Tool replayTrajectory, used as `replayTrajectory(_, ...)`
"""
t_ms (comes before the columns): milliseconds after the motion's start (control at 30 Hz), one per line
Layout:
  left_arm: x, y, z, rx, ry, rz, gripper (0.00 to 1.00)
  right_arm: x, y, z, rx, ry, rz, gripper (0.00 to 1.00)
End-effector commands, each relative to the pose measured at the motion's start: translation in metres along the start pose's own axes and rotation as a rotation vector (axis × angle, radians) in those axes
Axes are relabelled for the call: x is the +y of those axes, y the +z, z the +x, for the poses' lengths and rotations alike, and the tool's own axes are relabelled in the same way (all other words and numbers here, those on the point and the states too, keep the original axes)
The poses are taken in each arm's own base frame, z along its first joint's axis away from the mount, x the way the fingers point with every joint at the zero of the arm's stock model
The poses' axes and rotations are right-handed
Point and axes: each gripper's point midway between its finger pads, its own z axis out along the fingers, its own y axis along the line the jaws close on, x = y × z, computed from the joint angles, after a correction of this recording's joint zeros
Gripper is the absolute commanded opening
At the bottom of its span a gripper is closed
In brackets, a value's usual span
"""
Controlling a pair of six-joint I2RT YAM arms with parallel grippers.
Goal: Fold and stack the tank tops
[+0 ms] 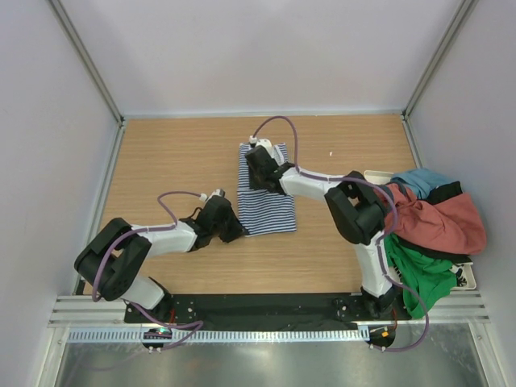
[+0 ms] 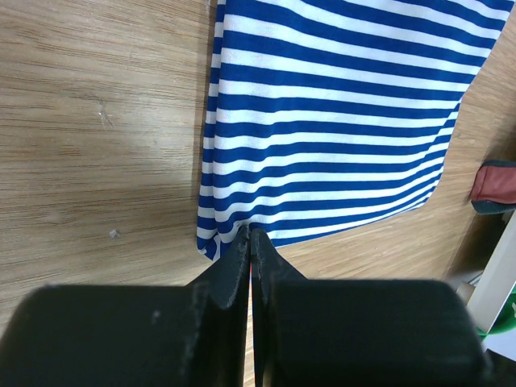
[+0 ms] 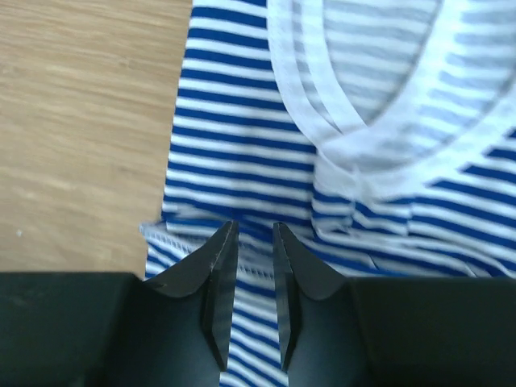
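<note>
The navy-and-white striped tank top point(image 1: 270, 205) lies flat on the wooden table, its white-trimmed neckline point(image 3: 322, 121) at the far end. My left gripper point(image 1: 235, 228) is at the top's near left corner, jaws shut, with the hem point(image 2: 234, 234) pinched at the tips point(image 2: 250, 230). My right gripper point(image 1: 258, 165) hovers low over the middle of the striped top with its jaws slightly apart point(image 3: 252, 226); striped cloth shows under the gap and nothing is gripped. The rust-red tank top point(image 1: 443, 226) lies on the heap at the right, and its edge shows in the left wrist view point(image 2: 496, 181).
A heap of clothes at the right edge holds a teal piece point(image 1: 419, 181), a green piece point(image 1: 419, 278) and dark cloth, over a white basket point(image 1: 468, 278). Grey walls enclose the table on three sides. Bare wood lies left of the striped top point(image 2: 97, 121).
</note>
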Motion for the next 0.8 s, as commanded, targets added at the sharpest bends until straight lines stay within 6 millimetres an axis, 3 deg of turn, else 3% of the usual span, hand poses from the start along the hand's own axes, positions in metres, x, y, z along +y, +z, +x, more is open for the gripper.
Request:
replayTrajectory(0, 0.055, -0.003, 0.034, 0.115, 0.029, -0.182, 0.0, 0.007, -0.052, -0.043, -0.131, 0.058, -0.062, 0.31)
replayTrajectory(167, 0.052, -0.004, 0.032, 0.108, 0.037, -0.172, 0.0, 0.007, -0.064, -0.026, -0.108, 0.095, -0.106, 0.37)
replayTrajectory(400, 0.047, -0.004, 0.029, 0.105, 0.047, -0.161, 0.0, 0.006, -0.055, 0.02, -0.016, 0.171, -0.148, 0.4)
replayTrajectory(500, 0.045, -0.004, 0.028, 0.101, 0.049, -0.16, 0.0, 0.015, -0.05, 0.023, -0.017, 0.198, -0.201, 0.44)
replayTrajectory(667, 0.044, -0.005, 0.026, 0.094, 0.052, -0.161, 0.0, 0.028, -0.042, 0.031, 0.004, 0.29, -0.267, 0.6)
replayTrajectory(767, 0.045, -0.004, 0.027, 0.093, 0.056, -0.165, 0.0, 0.03, -0.037, 0.027, -0.022, 0.387, -0.29, 0.63)
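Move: At the right hand, already parted from its grip, the tank top's folded-up hem crosses just under the fingers, about 2 cm below, its left corner some 5 cm to the left. The neckline is about 11 cm ahead and 1 cm right; the bottom fold's middle is roughly 15 cm back and 3 cm right. From the left hand, shut at the fold's left corner, that hem corner lies about 16 cm ahead and 1 cm left. Lifting about 4 cm off the hem while drawing back and slightly right, the right hand then dips again onto the folded-up layer's side, ending about 6 cm nearer the base at nearly its old height. Its fingers spread to well over half open and its left side rolls up some 20 degrees. The left hand keeps its shut tips on the bottom fold's corner. ##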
